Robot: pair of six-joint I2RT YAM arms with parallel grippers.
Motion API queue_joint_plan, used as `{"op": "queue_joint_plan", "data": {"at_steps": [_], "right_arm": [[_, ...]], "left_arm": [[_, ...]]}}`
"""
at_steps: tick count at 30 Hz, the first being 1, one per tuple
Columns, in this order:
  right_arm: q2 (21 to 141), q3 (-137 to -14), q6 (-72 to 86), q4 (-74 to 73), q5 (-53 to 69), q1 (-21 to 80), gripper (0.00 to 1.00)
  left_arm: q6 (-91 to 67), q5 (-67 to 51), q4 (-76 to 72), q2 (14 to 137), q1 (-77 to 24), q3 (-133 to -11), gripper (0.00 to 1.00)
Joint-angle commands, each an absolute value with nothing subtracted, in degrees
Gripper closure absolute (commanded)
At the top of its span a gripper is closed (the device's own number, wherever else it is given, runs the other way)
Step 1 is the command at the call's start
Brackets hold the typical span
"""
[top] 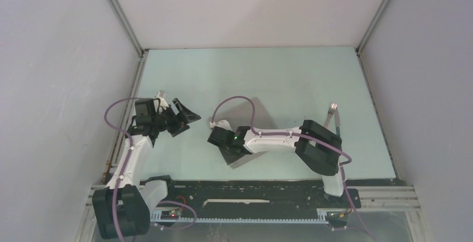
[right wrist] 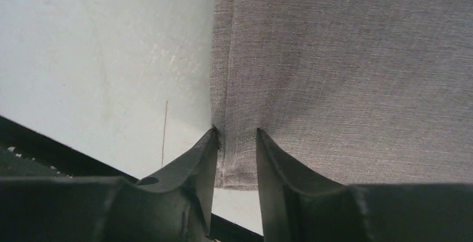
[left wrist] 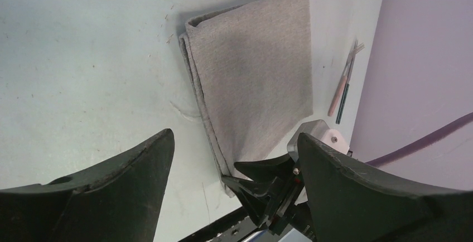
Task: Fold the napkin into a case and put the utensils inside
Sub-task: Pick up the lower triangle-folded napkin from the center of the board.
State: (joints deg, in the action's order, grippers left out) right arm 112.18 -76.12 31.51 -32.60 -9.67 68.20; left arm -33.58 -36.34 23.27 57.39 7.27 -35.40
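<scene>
The taupe-grey napkin (top: 252, 111) (left wrist: 256, 74) lies folded flat on the pale table, mostly hidden in the top view under my right arm. My right gripper (top: 230, 155) (right wrist: 237, 133) is low at its near-left corner. The jaws are narrowed to either side of that corner, with a strip of flat cloth (right wrist: 346, 74) showing in the gap. My left gripper (top: 189, 122) (left wrist: 234, 136) hangs wide open and empty, left of the napkin. The utensils (top: 333, 114) (left wrist: 342, 86) lie side by side to the right: a pink handle, a dark teal handle and silver fork tines. No case shows.
White enclosure walls stand on the left, back and right, with metal posts in the corners. A black toothed rail (top: 251, 206) runs along the table's near edge, just in front of the napkin's gripped corner. A purple cable (top: 234, 101) arches over the right arm.
</scene>
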Motion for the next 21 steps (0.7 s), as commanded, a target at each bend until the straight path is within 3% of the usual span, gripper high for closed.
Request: {"op": "queue_joint_plan", "data": {"at_steps": [1, 12, 21], "right_arm": [[114.02, -73.75, 33.41, -33.7, -13.75, 68.04, 0.64], [111.56, -73.74, 31.89, -29.69, -6.87, 63.94, 1.0], [106.35, -68.7, 29.59, -22.57, 8.19, 57.18, 1.0]], "left_arm": [[-34.73, -37.96, 21.11, 57.15, 7.77, -35.16, 0.13], [-37.67, -38.85, 16.48, 57.83, 7.3, -31.55, 0.13], [-45.06, -38.93, 4.46, 63.07, 3.14, -26.87, 0.14]]}}
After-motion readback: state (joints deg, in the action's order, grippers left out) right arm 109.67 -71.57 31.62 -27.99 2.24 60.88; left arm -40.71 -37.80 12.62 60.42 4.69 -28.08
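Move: The folded napkin lies with its middle about 11 cm ahead of the right hand, 5 cm to its right and 1 cm lower. Its near corner is only some 2 cm back from that hand's point, with the half-open fingers straddling the left edge there. The fork lies roughly 15 cm ahead and 35 cm to the right. From the left hand, the napkin's middle is about level, 19 cm right and 12 cm below. Forward and slightly right, by about 1.5 cm at table height, the right hand shuts its half-open fingers on the left edge just above the napkin's near corner, pinching the layers. It then tilts some 10 degrees, wrist leaning forward, without lifting. The left hand, wide open and touching nothing, sinks about 3 cm and drifts 2 cm right towards the napkin. ##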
